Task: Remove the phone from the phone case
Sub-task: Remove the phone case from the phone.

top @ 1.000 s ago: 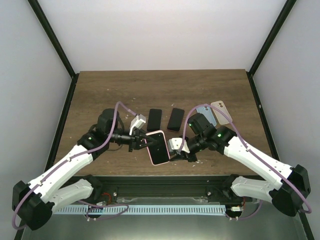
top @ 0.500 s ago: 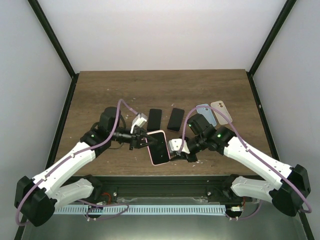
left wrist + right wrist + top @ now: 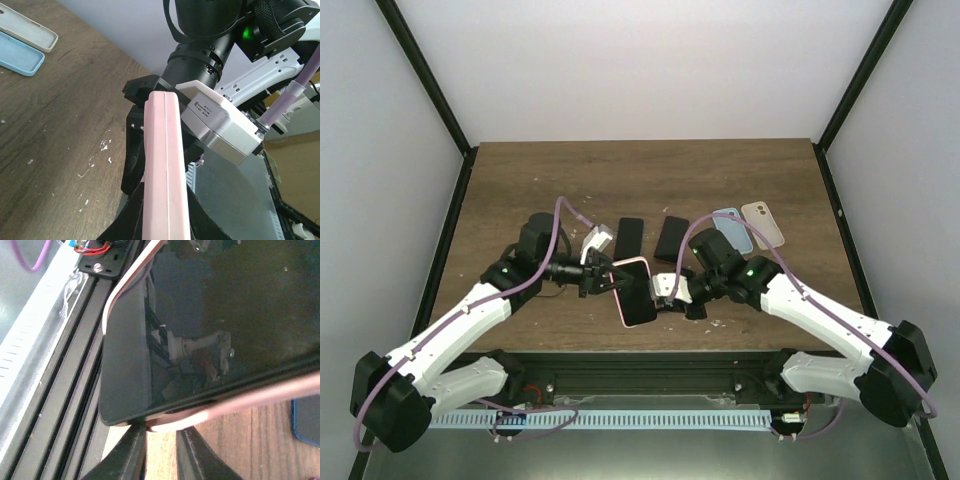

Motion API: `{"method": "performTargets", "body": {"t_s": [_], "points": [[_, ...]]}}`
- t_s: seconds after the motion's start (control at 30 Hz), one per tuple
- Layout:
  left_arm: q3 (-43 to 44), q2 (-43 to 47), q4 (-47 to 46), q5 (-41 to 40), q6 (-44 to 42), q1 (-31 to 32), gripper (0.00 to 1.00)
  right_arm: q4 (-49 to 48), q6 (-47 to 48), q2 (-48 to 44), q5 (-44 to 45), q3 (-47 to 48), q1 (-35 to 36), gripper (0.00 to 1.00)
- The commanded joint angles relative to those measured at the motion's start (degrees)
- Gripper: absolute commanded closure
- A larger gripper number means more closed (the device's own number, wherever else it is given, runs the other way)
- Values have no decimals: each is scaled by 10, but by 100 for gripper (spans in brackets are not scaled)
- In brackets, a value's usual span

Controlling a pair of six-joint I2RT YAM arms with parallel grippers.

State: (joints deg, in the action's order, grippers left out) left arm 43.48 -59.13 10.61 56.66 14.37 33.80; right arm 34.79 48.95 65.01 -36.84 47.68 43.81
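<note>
The phone (image 3: 638, 296), black screen up, sits in a pink case (image 3: 621, 268) held above the table's near edge. My left gripper (image 3: 604, 279) is shut on the case's left side. In the left wrist view the case (image 3: 164, 170) runs edge-on between my black fingers (image 3: 200, 220). My right gripper (image 3: 666, 292) is at the case's right edge. In the right wrist view its narrow fingers (image 3: 134, 452) are open at the pink rim (image 3: 175, 418) at the phone's corner, the dark screen (image 3: 225, 315) above them.
Two bare black phones (image 3: 629, 238) (image 3: 671, 238) lie behind the held case. A blue case (image 3: 730, 228) and a beige case (image 3: 762, 222) lie at the back right, also in the left wrist view (image 3: 17, 57) (image 3: 27, 31). The table's front rail (image 3: 75, 340) is just below.
My right gripper has moved left onto the case's right edge. The case and my left gripper have barely moved.
</note>
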Motion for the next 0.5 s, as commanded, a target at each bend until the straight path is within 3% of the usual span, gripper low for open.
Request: {"method": "performTargets", "body": {"t_s": [0.0, 0.1, 0.17, 0.47], "points": [[11, 9, -44, 97, 25, 13, 100, -123, -67, 16, 29, 3, -12, 72], [9, 10, -45, 96, 24, 13, 100, -133, -121, 30, -21, 17, -35, 55], [9, 11, -44, 93, 22, 13, 100, -128, -155, 44, -73, 36, -49, 50], [8, 15, -37, 80, 13, 13, 100, -116, -262, 106, -229, 82, -58, 48]]}}
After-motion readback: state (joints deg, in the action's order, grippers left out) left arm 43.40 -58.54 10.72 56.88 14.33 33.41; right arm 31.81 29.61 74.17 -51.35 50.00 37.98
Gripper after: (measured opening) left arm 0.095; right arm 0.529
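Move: The phone in its pink case is already in the left hand, its middle about 3 cm to the right of that hand's finger pads, some 2 cm nearer the base and about 2 cm lower. The right fingers are at the case's right-hand rim near the base-side corner, with the phone's middle about 4 cm left, 2 cm ahead and 3 cm above. On the table, roughly 15 cm below the right hand and 13 cm ahead, lie two bare phones: the near-left phone 8 cm left, the near-right phone 7 cm right. The pink case's free rim is let go as the right fingers spread from nearly shut to about half open, the hand shifting about 1.5 cm forward and then about as far left, towards the phone. Meanwhile the right wrist turns over some 25 degrees, swinging its fingertips back towards the base. The left hand stays in place and keeps its pinch on the phone and case. ##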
